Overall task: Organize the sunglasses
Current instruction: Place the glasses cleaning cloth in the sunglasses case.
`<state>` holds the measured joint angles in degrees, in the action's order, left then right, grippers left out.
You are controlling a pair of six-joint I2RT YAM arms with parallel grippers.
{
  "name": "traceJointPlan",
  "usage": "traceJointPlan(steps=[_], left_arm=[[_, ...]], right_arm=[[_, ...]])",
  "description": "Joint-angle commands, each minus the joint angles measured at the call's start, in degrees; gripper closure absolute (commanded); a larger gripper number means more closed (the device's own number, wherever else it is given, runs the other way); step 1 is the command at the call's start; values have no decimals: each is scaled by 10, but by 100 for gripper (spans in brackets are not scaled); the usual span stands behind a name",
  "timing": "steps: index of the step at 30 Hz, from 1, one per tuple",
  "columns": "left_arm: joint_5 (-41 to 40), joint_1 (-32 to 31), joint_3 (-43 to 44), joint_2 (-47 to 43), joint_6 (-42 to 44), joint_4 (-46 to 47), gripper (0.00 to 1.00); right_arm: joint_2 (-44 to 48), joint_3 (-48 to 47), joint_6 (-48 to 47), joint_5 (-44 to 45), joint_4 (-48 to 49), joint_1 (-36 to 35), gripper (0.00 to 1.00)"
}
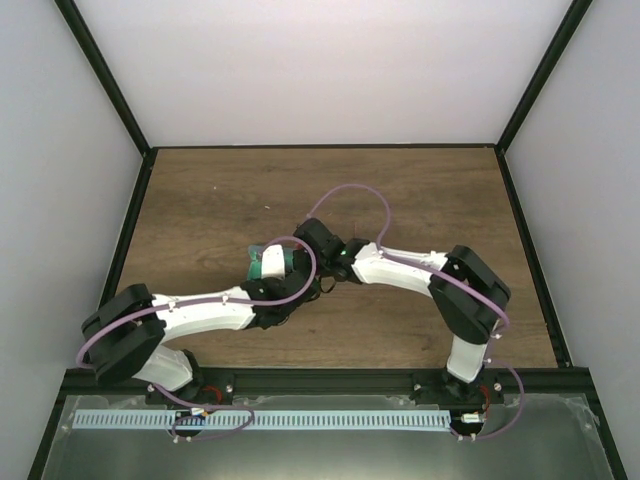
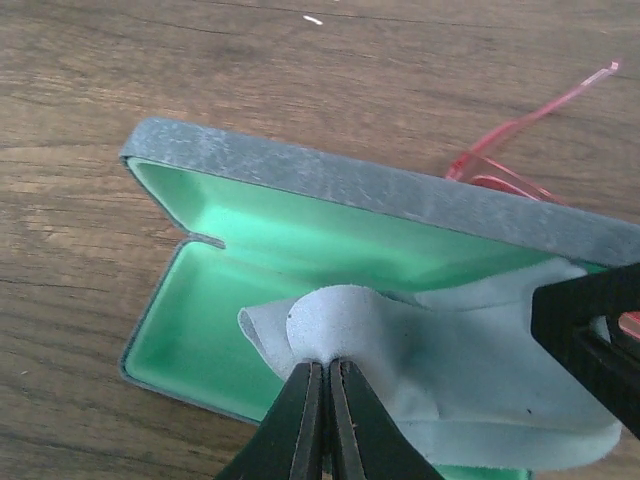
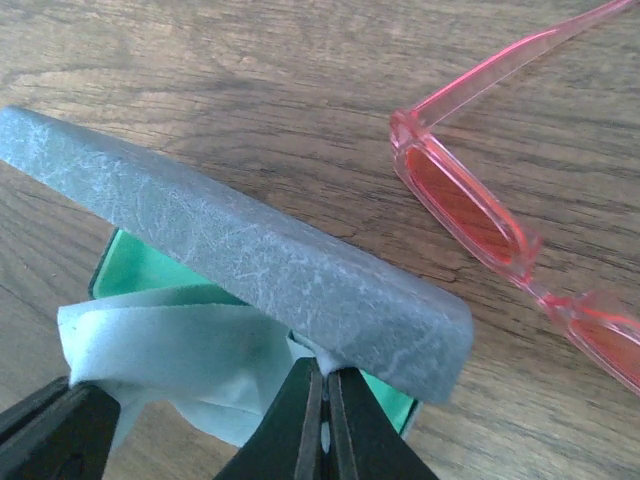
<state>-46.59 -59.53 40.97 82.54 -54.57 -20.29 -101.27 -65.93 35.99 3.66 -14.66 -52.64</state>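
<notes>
The sunglasses (image 3: 470,205), with a pink-red frame and red lenses, lie unfolded on the wood just behind the case lid; in the left wrist view only one arm and a rim of the sunglasses (image 2: 505,180) show past the lid. The grey-blue case (image 2: 380,190) stands open, its green lining (image 2: 200,320) facing up. A light blue cloth (image 2: 460,360) lies bunched inside it. My left gripper (image 2: 328,368) is shut on a fold of the cloth. My right gripper (image 3: 325,378) is shut on another edge of the cloth (image 3: 170,345), just under the lid (image 3: 250,255).
Both arms meet over the case (image 1: 266,263) at the middle of the wooden table (image 1: 220,200). Black frame rails (image 1: 130,220) and white walls border the table on three sides. The right gripper's black finger (image 2: 590,335) sits close at the right of the left wrist view.
</notes>
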Motion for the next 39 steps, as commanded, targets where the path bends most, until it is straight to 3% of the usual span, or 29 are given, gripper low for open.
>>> traceJointPlan(steps=[1, 15, 25, 39], left_arm=[[-33, 18, 14, 16, -26, -20, 96], [-9, 75, -34, -11, 1, 19, 96], [-4, 78, -22, 38, 13, 38, 96], [41, 81, -32, 41, 33, 81, 96]], right_arm=[[-33, -33, -13, -8, -4, -4, 99], [-72, -43, -7, -25, 12, -5, 99], [-88, -43, -3, -24, 12, -7, 99], [-63, -4, 7, -18, 5, -7, 99]])
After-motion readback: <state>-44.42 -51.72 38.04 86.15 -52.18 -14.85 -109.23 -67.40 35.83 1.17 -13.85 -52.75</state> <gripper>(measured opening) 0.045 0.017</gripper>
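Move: The open sunglasses case is the target for the cleaning cloth that I hold between both hands: its middle is about 4 cm ahead of my left hand, 1 cm to its right and 6 cm down. From my right hand it lies roughly level fore and aft, 6 cm to the left and 6 cm below. The red sunglasses lie beyond the case's right end, about 6 cm ahead of my right hand, 5 cm to its right and 8 cm down. My right hand sinks about 5 cm with its end of the cloth, the fingers going down under the leaning lid. My left hand first draws its end some 4 cm left and a little forward towards the case's left end, turning slightly counter-clockwise, then lowers about 3 cm towards the tray, easing back right a touch. Both grippers stay shut on the cloth. ##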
